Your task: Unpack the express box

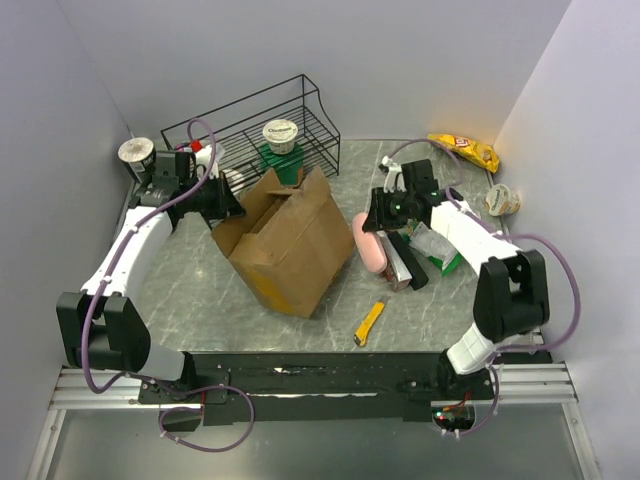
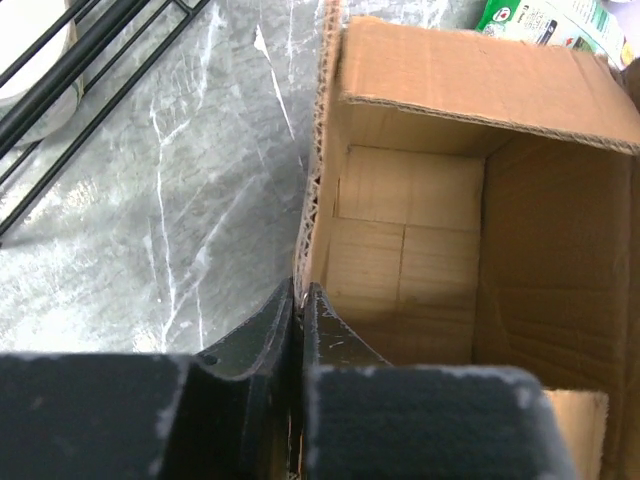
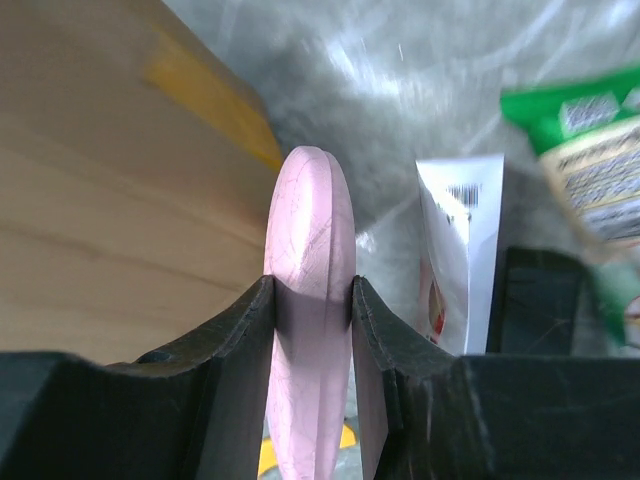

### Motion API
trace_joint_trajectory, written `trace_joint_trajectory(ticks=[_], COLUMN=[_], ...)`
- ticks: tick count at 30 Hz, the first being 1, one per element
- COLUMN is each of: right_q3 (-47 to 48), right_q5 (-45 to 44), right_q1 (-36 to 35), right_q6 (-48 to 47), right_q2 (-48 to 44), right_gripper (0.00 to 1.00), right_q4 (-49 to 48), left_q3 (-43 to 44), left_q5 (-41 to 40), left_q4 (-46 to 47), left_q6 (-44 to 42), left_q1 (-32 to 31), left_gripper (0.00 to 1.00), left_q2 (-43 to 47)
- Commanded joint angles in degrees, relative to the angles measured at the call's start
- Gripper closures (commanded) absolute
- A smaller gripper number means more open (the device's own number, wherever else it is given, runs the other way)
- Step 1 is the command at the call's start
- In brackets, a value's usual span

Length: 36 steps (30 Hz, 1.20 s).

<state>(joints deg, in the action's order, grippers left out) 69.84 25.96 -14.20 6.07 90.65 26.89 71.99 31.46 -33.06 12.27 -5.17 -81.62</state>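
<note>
The express box (image 1: 290, 240), a brown carton with a yellow label, lies tipped on the table with its open mouth toward the left arm. In the left wrist view its inside (image 2: 420, 230) looks bare. My left gripper (image 1: 232, 205) is shut on the corrugated edge of the box's wall (image 2: 312, 190), its fingertips (image 2: 318, 300) pinching the cardboard. My right gripper (image 1: 372, 215) is shut on a flat pink oval object (image 3: 310, 230) held on edge just right of the box's side (image 3: 100, 200).
A black wire rack (image 1: 250, 125) with a yoghurt cup (image 1: 282, 135) stands behind the box. A cup (image 1: 137, 153) sits far left. A yellow snack bag (image 1: 466, 150) and another cup (image 1: 500, 200) are at the right. A white packet (image 3: 458, 240), green pack (image 3: 590, 150) and yellow utility knife (image 1: 370, 322) lie near the right arm.
</note>
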Motion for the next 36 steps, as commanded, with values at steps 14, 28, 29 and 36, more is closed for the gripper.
trace_joint_trajectory(ticks=[14,28,29,36], right_q3=[13.1,20.8,20.7,24.0], right_q5=[0.9,-27.8,-28.1,-32.6], right_q1=[2.4,2.6,2.5,2.2], right_q6=[-8.4,-3.1,-2.9,-1.8], right_q2=[-7.8,-10.8,-10.8,-10.9], right_gripper=[0.00,0.00,0.00,0.00], right_q4=[2.9,15.8,15.7,15.3], left_q3=[4.2,13.2,14.0,21.0], left_q5=[7.0,14.7,14.9,6.7], left_q4=[0.2,1.7,1.9,2.2], left_q6=[-2.3,-3.0,-3.5,-5.9], left_q1=[-0.1,-0.1,-0.2,-0.6], left_gripper=[0.58,0.42,0.40,0.03], left_q2=[0.9,1.0,1.2,1.5])
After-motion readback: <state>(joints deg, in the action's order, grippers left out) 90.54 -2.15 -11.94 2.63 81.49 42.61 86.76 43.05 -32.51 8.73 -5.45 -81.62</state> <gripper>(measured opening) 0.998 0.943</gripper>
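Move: The right hand holds the pink case; its place on the table is almost straight below, roughly 8 cm down. Level with that spot lie the narrow packet, about 5 cm to the right of the hand, and the black remote, some 9 cm right. From the left hand, which grips a flap of the tilted box, the box's middle is about 11 cm to the right, 3 cm back and 7 cm lower, while the wire rack is some 16 cm ahead, 4 cm right and 10 cm below. The right hand lowers the pink case about 2.5 cm beside the narrow packet and opens wide to let go of it, then climbs briskly some 18 cm, slipping a little forward and swinging about 10 cm to the right, away from the box, while the wrist turns clockwise and its fingers tip up. Meanwhile the left fingers open almost in place and release the box flap, after which that hand rises about 11 cm off the box with a slight drift right, fingers tipping up some 15 degrees. ##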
